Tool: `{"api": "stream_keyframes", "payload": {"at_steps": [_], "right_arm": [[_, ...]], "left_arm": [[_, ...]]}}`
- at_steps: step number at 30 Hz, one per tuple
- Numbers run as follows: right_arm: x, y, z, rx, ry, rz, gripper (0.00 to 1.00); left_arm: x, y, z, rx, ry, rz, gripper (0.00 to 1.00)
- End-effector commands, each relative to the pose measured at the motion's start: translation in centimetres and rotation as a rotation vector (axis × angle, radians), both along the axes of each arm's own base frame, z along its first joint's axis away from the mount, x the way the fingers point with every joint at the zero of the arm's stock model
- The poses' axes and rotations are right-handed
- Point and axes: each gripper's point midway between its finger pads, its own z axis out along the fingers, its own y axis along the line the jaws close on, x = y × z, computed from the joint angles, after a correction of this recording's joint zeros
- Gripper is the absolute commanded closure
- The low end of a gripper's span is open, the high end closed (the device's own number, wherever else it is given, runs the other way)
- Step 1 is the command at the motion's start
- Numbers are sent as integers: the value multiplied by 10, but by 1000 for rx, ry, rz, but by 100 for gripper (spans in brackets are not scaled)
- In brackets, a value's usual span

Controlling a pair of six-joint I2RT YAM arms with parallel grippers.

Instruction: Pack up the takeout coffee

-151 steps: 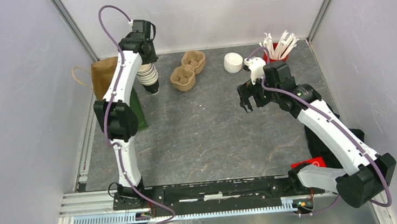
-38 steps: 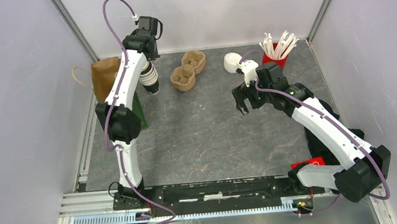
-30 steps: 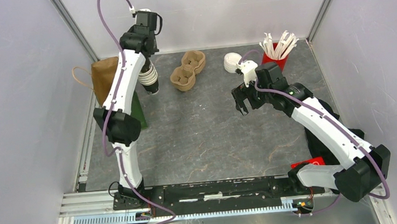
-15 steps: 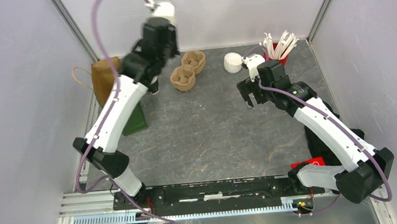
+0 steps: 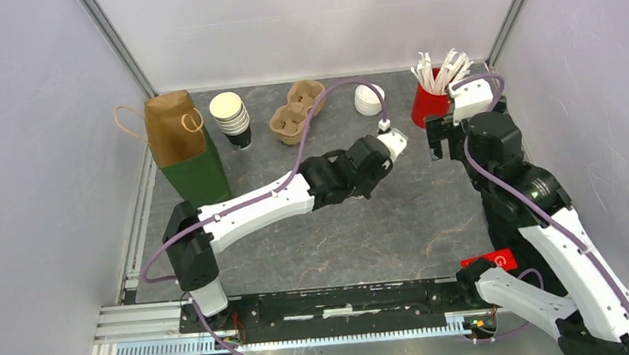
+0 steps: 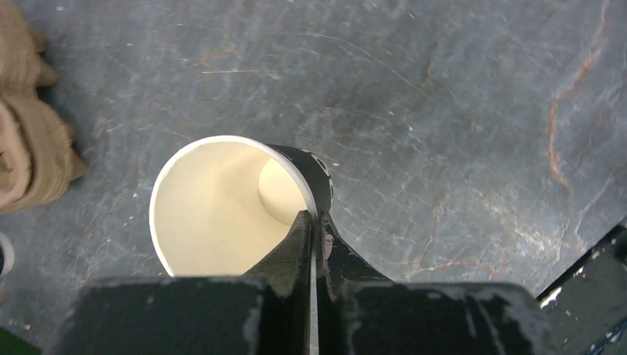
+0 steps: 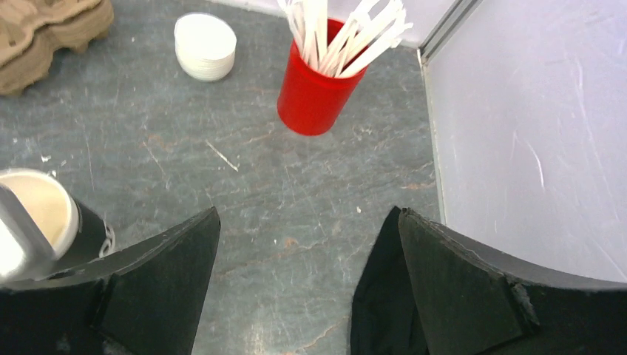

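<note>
A single black paper cup with a cream inside and no lid hangs over the grey table. My left gripper is shut on its rim, one finger inside and one outside. From above, the left hand reaches to the table's middle and hides the cup. In the right wrist view the same cup shows at the lower left. My right gripper is open and empty, hovering at the back right, close to the red cup.
A stack of lidless cups and a green paper bag with a brown inside stand at the back left. A cardboard carrier, a stack of white lids and a red cup of stirrers line the back. The right wall is close.
My left arm swung from the cup stack at the back left to the table's middle, carrying one cup. My right arm drew back to the right, beside the red cup.
</note>
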Motion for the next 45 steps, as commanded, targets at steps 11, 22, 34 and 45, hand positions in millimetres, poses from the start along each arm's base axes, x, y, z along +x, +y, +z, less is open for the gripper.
{"api": "stream_keyframes", "payload": {"at_steps": [11,22,34,45], "right_arm": [[11,7,19,45,-77,-2,2],[11,10,20,47,-77,18,2],[14,8,19,52,-79,-4,2],[92,60,-24,87,99,90,2]], "left_arm": [[-19,-14,-49,85,-24,-185,98],[-26,-14,-69,109,28,-183,89],[-16,11,49,-54,-149,-98,29],[-7,109,102,-225,-127,154,13]]}}
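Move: The left hand, still pinching the paper cup's rim, has the bare table spot for it almost straight underneath, some 16 cm down and 2 cm to the left. From this hand the cardboard carrier is about 28 cm ahead and 14 left, the white lid stack 26 ahead and 3 right. From the right hand, the lids lie roughly 25 cm ahead, 17 left and 27 below, the red stirrer cup 21 ahead and 1 left, the table spot 22 left and 1 back. Keeping its pinch on the cup's rim, the left hand lowers it about 7 cm to the table, easing back slightly and tilting a little, then opens wide and lets go. It lifts clear by some 17 cm, veering left. The right hand mostly waits open, finally setting off forward, left and down towards the lids. ##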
